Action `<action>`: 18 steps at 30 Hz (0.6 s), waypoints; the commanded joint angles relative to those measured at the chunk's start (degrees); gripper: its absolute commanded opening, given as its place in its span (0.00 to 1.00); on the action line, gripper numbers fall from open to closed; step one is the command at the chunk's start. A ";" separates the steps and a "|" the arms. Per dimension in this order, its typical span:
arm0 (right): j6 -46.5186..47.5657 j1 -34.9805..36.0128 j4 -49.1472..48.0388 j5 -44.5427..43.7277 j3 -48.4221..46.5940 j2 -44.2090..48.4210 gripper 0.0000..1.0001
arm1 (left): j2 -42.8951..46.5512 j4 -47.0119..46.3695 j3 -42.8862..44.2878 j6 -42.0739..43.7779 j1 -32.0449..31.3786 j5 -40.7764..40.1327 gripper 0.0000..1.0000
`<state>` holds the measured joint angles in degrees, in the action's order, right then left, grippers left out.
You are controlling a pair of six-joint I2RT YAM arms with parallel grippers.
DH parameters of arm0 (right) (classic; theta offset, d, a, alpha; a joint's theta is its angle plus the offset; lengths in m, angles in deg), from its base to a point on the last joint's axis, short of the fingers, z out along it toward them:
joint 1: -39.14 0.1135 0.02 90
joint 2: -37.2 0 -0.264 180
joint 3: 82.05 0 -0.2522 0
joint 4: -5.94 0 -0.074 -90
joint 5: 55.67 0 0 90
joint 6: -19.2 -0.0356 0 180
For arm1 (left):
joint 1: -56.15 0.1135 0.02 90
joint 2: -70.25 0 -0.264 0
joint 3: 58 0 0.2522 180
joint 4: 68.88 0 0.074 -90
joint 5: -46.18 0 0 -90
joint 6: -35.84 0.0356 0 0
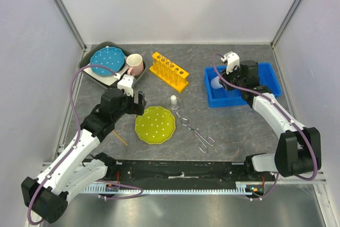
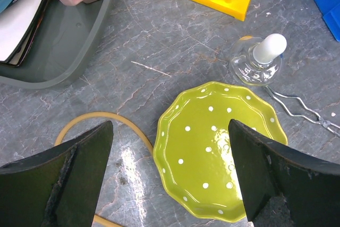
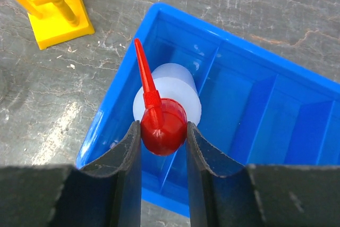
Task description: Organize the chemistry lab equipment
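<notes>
My right gripper (image 3: 163, 126) is shut on the red cap of the white squeeze bottle (image 3: 170, 91), which stands upright in the left end of a blue bin (image 3: 265, 110). In the top view that gripper (image 1: 227, 78) hangs over the bin (image 1: 265, 86). The yellow test-tube rack (image 1: 169, 70) stands mid-table with thin tubes in its holes. A small clear white-capped flask (image 1: 173, 100) sits in front of it, and metal tongs (image 1: 195, 131) lie to its right. My left gripper (image 2: 170, 126) is open and empty above the left edge of the plate.
A dotted yellow-green plate (image 1: 155, 125) lies centre-front. At the back left a grey tray (image 1: 90, 73) holds a blue dotted plate (image 1: 106, 59) and a pink mug (image 1: 135, 64). A thin yellow tube (image 2: 106, 116) curves on the table beside the plate.
</notes>
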<state>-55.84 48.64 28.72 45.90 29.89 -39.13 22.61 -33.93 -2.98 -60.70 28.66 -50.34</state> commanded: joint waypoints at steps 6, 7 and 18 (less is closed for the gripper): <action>0.24 -0.09 -9.11 2.93 4.99 -2.68 0.30 | 0.44 -0.62 -0.12 1.80 0.15 -0.25 0.95; 0.68 -0.09 -7.10 3.19 5.34 -2.33 0.32 | 0.53 -0.80 -0.30 1.89 0.15 -0.16 0.95; 3.05 -1.32 9.52 12.76 1.57 2.23 0.77 | 0.79 -2.29 -0.74 2.85 0.06 11.34 0.94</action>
<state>-53.96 48.22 30.78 52.18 34.91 -40.14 22.63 -34.17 -3.33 -60.07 28.71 -45.99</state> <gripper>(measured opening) 0.692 0.946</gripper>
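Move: The right gripper holds the wash bottle by its red cap, tilted with its body forward-left over the blue tray. The tray's left-hand compartment is centred about 3 cm to this hand's left, level with it and some 8 cm below. The yellow tube rack stands roughly 24 cm left and 6 cm farther out, the stoppered glass bottle about 22 cm left and 7 cm nearer. From the left gripper, that compartment is some 35 cm right and 8 cm ahead, about 12 cm lower. Lower the right gripper about 3 cm to set the wash bottle into the left compartment, still pinching the red cap. Then open the fingers to roughly two-thirds to let go, while drawing back some 3 cm and sinking 2 cm more, with the fingers tipping a little farther down. ##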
